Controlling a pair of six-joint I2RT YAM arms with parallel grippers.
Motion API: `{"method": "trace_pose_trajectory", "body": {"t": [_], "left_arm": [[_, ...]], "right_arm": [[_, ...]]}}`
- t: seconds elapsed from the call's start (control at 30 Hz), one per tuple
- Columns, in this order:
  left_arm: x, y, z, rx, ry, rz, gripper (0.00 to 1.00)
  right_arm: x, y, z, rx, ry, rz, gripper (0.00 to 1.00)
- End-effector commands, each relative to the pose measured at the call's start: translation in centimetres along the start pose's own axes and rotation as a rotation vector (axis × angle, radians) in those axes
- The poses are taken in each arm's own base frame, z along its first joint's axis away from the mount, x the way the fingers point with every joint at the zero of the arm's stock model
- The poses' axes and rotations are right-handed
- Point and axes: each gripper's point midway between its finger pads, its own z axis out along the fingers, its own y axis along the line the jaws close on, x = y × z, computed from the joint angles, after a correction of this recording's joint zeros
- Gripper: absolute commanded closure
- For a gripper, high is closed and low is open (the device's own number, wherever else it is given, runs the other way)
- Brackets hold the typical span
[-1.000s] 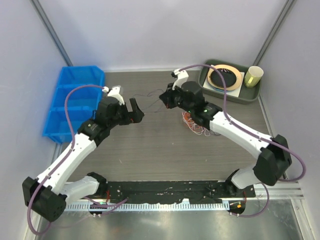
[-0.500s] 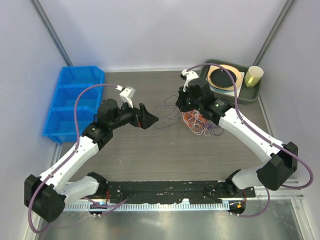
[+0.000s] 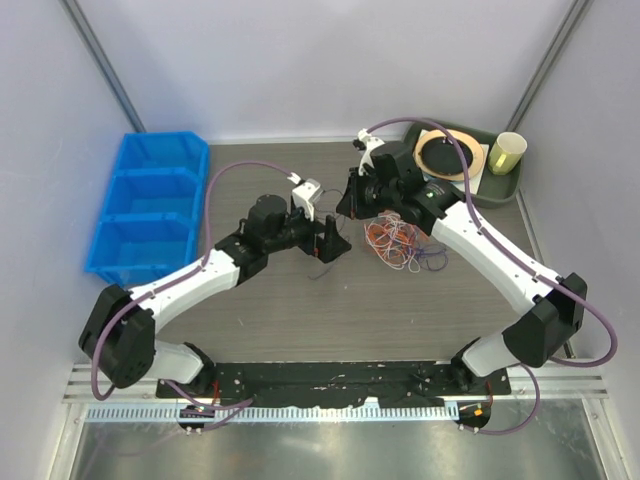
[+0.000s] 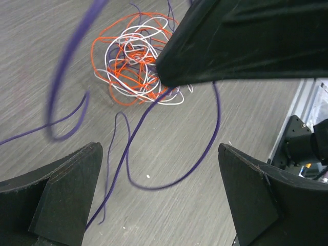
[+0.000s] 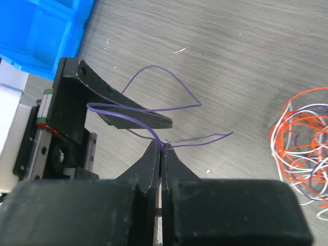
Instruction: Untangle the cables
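The cables [image 3: 402, 240] lie as a loose orange-red, white and purple tangle right of centre on the table; they also show in the left wrist view [image 4: 132, 66] and the right wrist view [image 5: 305, 148]. My right gripper [image 5: 162, 146] is shut on a purple cable [image 5: 125, 115], holding it above the table just left of the tangle [image 3: 350, 203]. My left gripper [image 4: 159, 151] is open and empty, jaws wide, close to the left of the right gripper [image 3: 331, 241]. A loop of the purple cable [image 4: 148, 187] hangs in the air between its jaws.
A blue three-compartment bin [image 3: 150, 215] stands at the left. A green tray [image 3: 500, 196] with a plate [image 3: 452, 155] and a yellow cup [image 3: 507, 152] stands at the back right. Grey walls close in both sides.
My left gripper has swung right from near the bin to the middle, beside the right gripper. My right gripper has shifted slightly right, uncovering the tangle, with purple cable trailing from it.
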Motion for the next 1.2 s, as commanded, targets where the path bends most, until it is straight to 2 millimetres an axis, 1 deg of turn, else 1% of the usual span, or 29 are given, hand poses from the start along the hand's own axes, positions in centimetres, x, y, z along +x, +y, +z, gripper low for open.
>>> {"method": "trace_pose_trajectory", "body": {"t": [0.0, 0.07, 0.13, 0.17, 0.2, 0.27, 0.3, 0.33, 0.37, 0.4, 0.43, 0.5, 0.53, 0.57, 0.6, 0.63, 0.67, 0.7, 0.73, 0.77, 0.8, 0.83, 0.87, 0.9, 0.93, 0.97, 1.03, 1.07, 1.17], "left_arm": [[-5.2, -0.6, 0.7, -0.067, -0.162, 0.133, 0.0], [-5.2, -0.7, 0.7, -0.081, -0.164, 0.167, 0.01], [-4.9, -0.9, 0.6, -0.076, -0.145, 0.174, 0.23], [-4.7, -1.2, 0.5, -0.071, -0.14, 0.176, 0.36], [-4.4, -1.2, 0.4, -0.072, -0.129, 0.177, 0.61], [-3.9, -1.0, -0.1, -0.094, -0.106, 0.205, 0.92], [-3.7, -0.6, -0.3, -0.117, -0.097, 0.212, 1.0], [-3.6, 0.6, -0.7, -0.187, -0.094, 0.212, 1.0], [-4.2, 0.9, -1.4, -0.221, -0.111, 0.22, 1.0], [-4.4, 1.6, -2.0, -0.267, -0.12, 0.219, 1.0], [-4.9, 2.1, -2.7, -0.316, -0.137, 0.213, 1.0], [-6.6, 3.5, -4.5, -0.437, -0.198, 0.217, 1.0], [-6.6, 4.2, -5.2, -0.483, -0.193, 0.215, 1.0], [-7.4, 5.3, -6.4, -0.573, -0.217, 0.207, 1.0], [-8.3, 5.4, -7.3, -0.608, -0.233, 0.207, 1.0], [-8.3, 6.2, -8.2, -0.667, -0.229, 0.201, 1.0], [-8.7, 6.8, -8.9, -0.711, -0.237, 0.196, 1.0], [-10.2, 7.6, -10.5, -0.788, -0.272, 0.187, 1.0], [-10.4, 8.2, -11.4, -0.835, -0.265, 0.183, 1.0], [-11.2, 9.7, -12.9, -0.902, -0.28, 0.166, 1.0], [-12.4, 11.0, -15.0, -1.006, -0.312, 0.147, 1.0], [-13.1, 12.1, -16.5, -1.072, -0.343, 0.114, 1.0], [-14.6, 14.1, -19.2, -1.165, -0.381, 0.086, 1.0], [-15.1, 15.1, -20.7, -1.209, -0.383, 0.077, 1.0], [-15.3, 16.2, -22.0, -1.255, -0.369, 0.071, 1.0], [-16.7, 17.4, -24.8, -1.314, -0.406, 0.05, 1.0], [-17.7, 18.4, -27.5, -1.335, -0.41, 0.041, 1.0], [-18.8, 18.1, -28.8, -1.356, -0.426, 0.06, 1.0], [-19.5, 17.9, -32.6, -1.448, -0.448, 0.08, 1.0]], "right_arm": [[-0.6, 2.2, -0.7, -0.081, 0.012, 0.046, 0.99], [-0.6, 2.5, -0.7, -0.094, 0.019, 0.055, 0.99], [-0.9, 2.3, -0.7, -0.081, 0.013, 0.059, 0.99], [-1.2, 2.4, -0.9, -0.077, 0.004, 0.059, 0.99], [-1.4, 2.2, -0.9, -0.066, -0.001, 0.063, 0.99], [-1.8, 1.9, -0.8, -0.043, -0.012, 0.069, 0.99], [-1.9, 1.9, -0.9, -0.046, -0.012, 0.07, 0.99], [-1.7, 2.0, -0.9, -0.051, -0.008, 0.069, 0.94], [-1.6, 2.2, -0.9, -0.068, -0.002, 0.059, 0.88], [-1.5, 2.4, -1.0, -0.081, 0.002, 0.04, 0.72], [-1.5, 2.3, -1.1, -0.083, 0.001, 0.011, 0.66], [-2.0, 2.0, -1.7, -0.064, -0.029, -0.005, 0.45], [-2.1, 1.8, -2.0, -0.055, -0.039, -0.004, 0.42], [-2.8, 2.2, -2.7, -0.069, -0.081, -0.015, 0.39], [-2.9, 2.4, -3.2, -0.085, -0.1, -0.029, 0.35], [-2.4, 2.2, -3.1, -0.086, -0.102, -0.033, 0.34], [-2.9, 2.4, -3.3, -0.098, -0.141, -0.041, 0.32], [-3.5, 2.7, -4.6, -0.112, -0.186, -0.049, 0.27], [-3.6, 2.1, -4.7, -0.086, -0.213, -0.048, 0.24], [-3.2, 1.3, -4.5, -0.064, -0.231, -0.049, 0.21], [-3.5, 0.9, -5.3, -0.042, -0.268, -0.051, 0.14], [-3.0, -0.7, -5.0, 0.024, -0.28, -0.049, 0.1], [-3.1, -1.6, -5.2, 0.073, -0.303, -0.04, 0.06], [-3.1, -2.2, -5.4, 0.1, -0.314, -0.031, 0.0], [-3.0, -3.0, -5.7, 0.135, -0.329, -0.029, 0.0], [-3.1, -3.1, -5.8, 0.144, -0.34, -0.027, 0.0], [-3.1, -3.3, -5.9, 0.152, -0.348, -0.035, 0.0], [-3.1, -3.5, -5.9, 0.157, -0.348, -0.038, 0.0], [-3.1, -3.9, -5.7, 0.176, -0.35, -0.044, 0.0]]}}
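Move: The purple cable hangs from the right gripper's shut fingers, and the stretch to take is almost between the left gripper's open fingers: about 1 cm ahead, 2 cm right and 1 cm up. From the right fingers that stretch lies about 3 cm back, 1 cm left and 5 cm below. The tangle lies roughly 6 cm ahead of the left hand, 16 cm right and 18 cm down; the blue bin some 14 cm ahead, 40 cm left and 15 cm below. Take the purple cable over: ease the left gripper a centimetre or so to the right, forward and up, and shut it on the cable below the right fingertips. Hold the right gripper nearly still, then open it wide and draw it about 6 cm right and slightly up. Meanwhile sweep the left gripper, cable pinched, some 35 cm left, rising and going forward towards the blue bin, turning about 75 degrees counter-clockwise. ##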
